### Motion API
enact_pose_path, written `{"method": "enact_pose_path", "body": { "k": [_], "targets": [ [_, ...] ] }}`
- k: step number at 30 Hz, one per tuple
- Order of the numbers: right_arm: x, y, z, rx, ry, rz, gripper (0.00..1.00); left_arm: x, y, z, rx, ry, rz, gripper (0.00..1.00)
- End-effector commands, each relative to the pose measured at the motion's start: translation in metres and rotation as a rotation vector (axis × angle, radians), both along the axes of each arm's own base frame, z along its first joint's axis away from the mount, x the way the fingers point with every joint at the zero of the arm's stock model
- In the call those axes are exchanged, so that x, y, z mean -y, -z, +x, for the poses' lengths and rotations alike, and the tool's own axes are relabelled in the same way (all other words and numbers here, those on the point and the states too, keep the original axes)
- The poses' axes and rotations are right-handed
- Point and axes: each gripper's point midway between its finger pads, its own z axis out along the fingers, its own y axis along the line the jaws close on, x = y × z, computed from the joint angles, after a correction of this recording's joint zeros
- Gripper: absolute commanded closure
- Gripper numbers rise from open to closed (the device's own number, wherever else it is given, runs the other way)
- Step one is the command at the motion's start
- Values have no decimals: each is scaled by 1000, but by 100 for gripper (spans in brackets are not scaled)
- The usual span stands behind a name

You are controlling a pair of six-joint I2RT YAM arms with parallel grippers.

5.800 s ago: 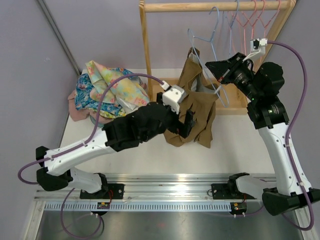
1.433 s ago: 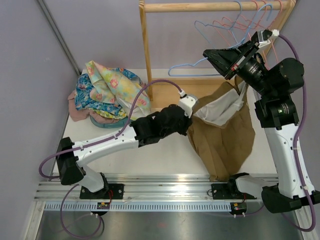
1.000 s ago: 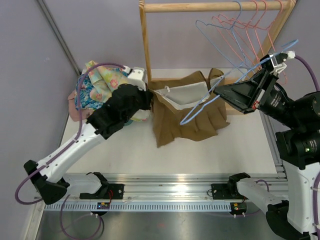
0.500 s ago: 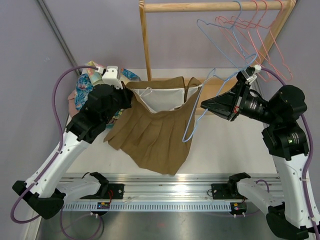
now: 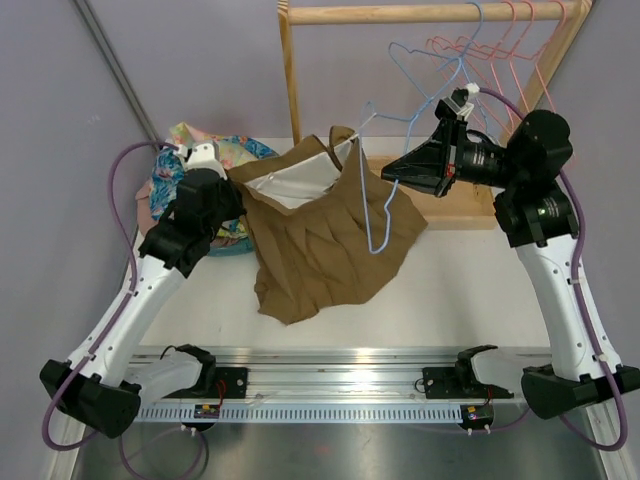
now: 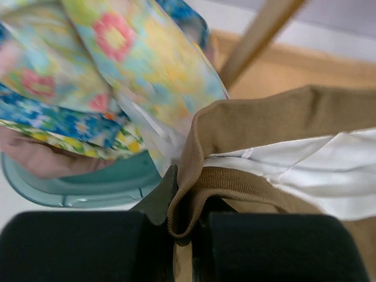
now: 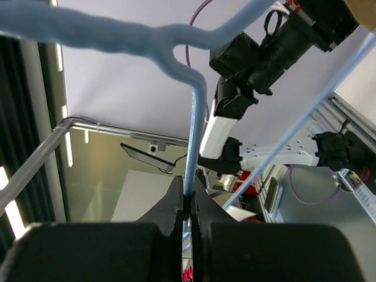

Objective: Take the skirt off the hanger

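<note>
The brown pleated skirt [image 5: 325, 245] hangs above the table, its white lining showing at the waistband [image 6: 258, 117]. My left gripper [image 5: 238, 196] is shut on the left end of that waistband; in the left wrist view the brown edge is folded between the jaws [image 6: 185, 218]. My right gripper [image 5: 390, 178] is shut on a light blue wire hanger [image 5: 376, 205], which hangs above the skirt's right side. The right wrist view shows the blue wire [image 7: 197, 117] pinched between the fingers [image 7: 189, 202]. The skirt's right waistband corner [image 5: 338, 140] stands up beside the hanger; whether it still hooks the wire I cannot tell.
A wooden clothes rack [image 5: 291, 90] stands at the back with several blue and pink hangers [image 5: 500, 45] on its bar. A pile of floral clothes [image 5: 205, 145] fills a teal basket [image 6: 88, 185] at the back left. A metal rail [image 5: 340, 385] runs along the near edge.
My right gripper has moved the blue hanger away from the rack. The skirt has shifted right and back, its right waistband corner rising. My left gripper has closed; the right stays shut.
</note>
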Motion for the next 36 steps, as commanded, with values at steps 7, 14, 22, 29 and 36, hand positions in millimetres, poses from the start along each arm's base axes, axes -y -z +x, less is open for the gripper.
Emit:
{"method": "enact_pose_path", "body": {
  "k": [7,14,22,29,36],
  "targets": [
    [15,-45,-91,176,-147,251,100,57,-44,66,103,121,-260,100],
    [24,-61,-131,213,-218,233,100,73,0,108,57,79,-304,100],
    [33,-66,-161,226,-252,254,100,57,12,176,1,-3,-176,100],
    [42,-58,-180,207,-265,319,100,18,16,214,-45,-91,-176,100],
    [40,-40,-182,202,-282,248,100,-12,-37,199,65,-91,-215,100]
  ]
}}
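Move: The left hand still holds the brown skirt's waist; the clothes pile on the teal bin lies about 22 cm ahead of it, 12 cm left and 20 cm below, with the rack's left post some 27 cm ahead and 14 cm right. The right hand grips the blue hanger; the skirt's middle is roughly 17 cm ahead of it, 18 cm left and 34 cm below, and the wooden rack tray's middle about 39 cm ahead, 5 cm right, 50 cm below. Keeping its pinch on the skirt's waist, the left hand carries it about 20 cm forward towards the clothes pile, veering up to 8 cm right on the way before swinging back left, and ending some 5 cm lower after a brief early rise. Meanwhile the right hand, fingers still shut on the blue hanger, draws it back about 18 cm towards its own base and away from the skirt, drifting slightly right and up while the wrist rolls and turns some 15 degrees counter-clockwise. ##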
